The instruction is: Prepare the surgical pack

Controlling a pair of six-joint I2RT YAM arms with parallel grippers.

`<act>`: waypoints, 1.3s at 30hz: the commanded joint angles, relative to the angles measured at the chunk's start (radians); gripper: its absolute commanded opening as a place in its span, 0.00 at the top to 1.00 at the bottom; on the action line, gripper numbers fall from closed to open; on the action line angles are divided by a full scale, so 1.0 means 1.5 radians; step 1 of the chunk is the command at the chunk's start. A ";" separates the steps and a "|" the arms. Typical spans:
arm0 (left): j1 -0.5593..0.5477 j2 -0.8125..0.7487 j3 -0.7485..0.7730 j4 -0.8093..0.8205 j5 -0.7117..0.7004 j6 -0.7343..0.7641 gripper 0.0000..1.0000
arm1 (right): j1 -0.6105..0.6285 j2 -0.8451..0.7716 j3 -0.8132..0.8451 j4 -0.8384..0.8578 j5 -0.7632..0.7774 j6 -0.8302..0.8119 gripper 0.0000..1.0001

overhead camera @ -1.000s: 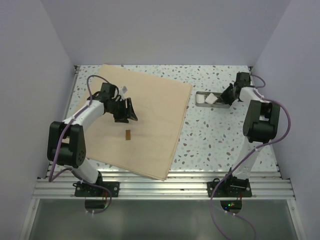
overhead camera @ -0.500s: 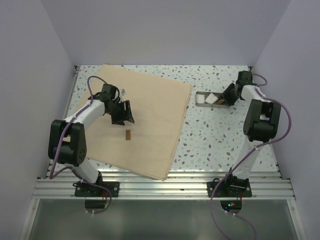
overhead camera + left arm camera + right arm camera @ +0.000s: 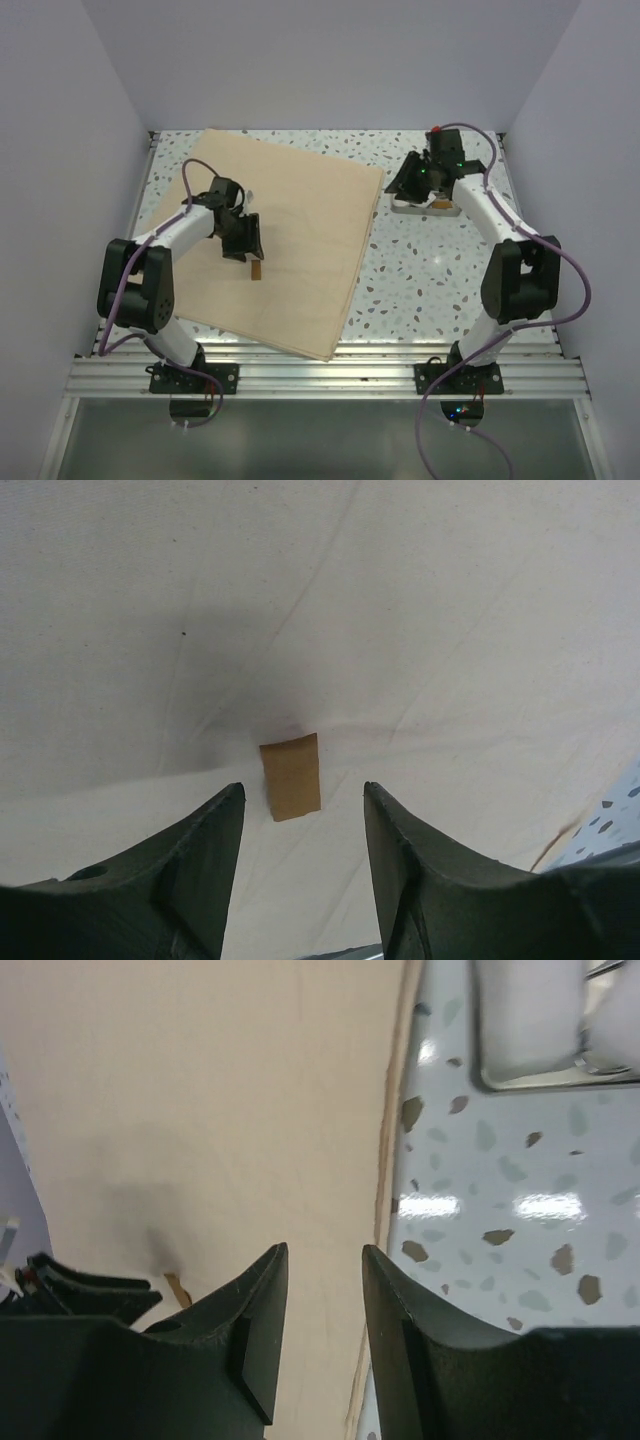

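Note:
The tan fabric sheet [image 3: 290,230] of the surgical pack lies spread flat on the left half of the table. A small brown tag [image 3: 257,270] rests on it. My left gripper [image 3: 243,240] hovers low over the sheet, open, and the brown tag [image 3: 291,776] lies just ahead of its fingertips [image 3: 232,798]. My right gripper [image 3: 400,183] hangs open and empty above the sheet's right edge [image 3: 385,1160], beside the grey tray [image 3: 440,209]. White gauze [image 3: 525,1010] sits in the tray [image 3: 490,1082]. Part of a steel instrument shows in the tray.
Speckled tabletop [image 3: 440,270] lies right of the sheet. Pale walls close in the back and both sides. The aluminium rail [image 3: 330,375] with both arm bases runs along the near edge. The left gripper [image 3: 80,1290] shows in the right wrist view.
My right arm swung left from the tray's right end to its left end by the sheet's edge, and its jaws opened. My left gripper moved nearer the brown tag.

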 commanded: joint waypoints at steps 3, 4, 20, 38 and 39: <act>-0.011 -0.005 -0.029 0.023 -0.015 0.004 0.46 | 0.078 -0.035 -0.037 -0.019 -0.035 -0.019 0.60; -0.021 -0.002 -0.030 0.029 -0.018 -0.004 0.45 | 0.086 -0.034 -0.043 -0.017 -0.036 -0.021 0.60; -0.125 0.076 0.014 -0.019 -0.214 -0.091 0.49 | 0.196 -0.021 -0.030 -0.004 -0.032 -0.028 0.60; -0.136 0.037 0.027 -0.039 -0.238 -0.076 0.68 | 0.223 0.005 -0.032 0.018 -0.080 -0.031 0.60; -0.136 0.033 0.026 -0.040 -0.236 -0.075 0.69 | 0.222 0.006 -0.029 0.019 -0.083 -0.030 0.60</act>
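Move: The last brown strip on the cloth lies about 3 cm back from the left gripper, straight below in the sideways sense and some 5 cm down, with nothing else close by on the cloth. From the right gripper that strip is about 16 cm back, 36 cm to the left and 16 cm below. The metal tray this gripper is leaving sits roughly 6 cm ahead, 10 cm to its right and 15 cm below. Lower the left gripper about 4 cm while drawing it back some 2 cm onto the brown strip, swing the rightward-leaning fingers about 20 degrees until they point down, then hold there and narrow them onto the strip's side edges. Meanwhile sweep the empty right gripper left and back, away from the tray towards the strip's side, turning it counter-clockwise with its fingers still part open. ##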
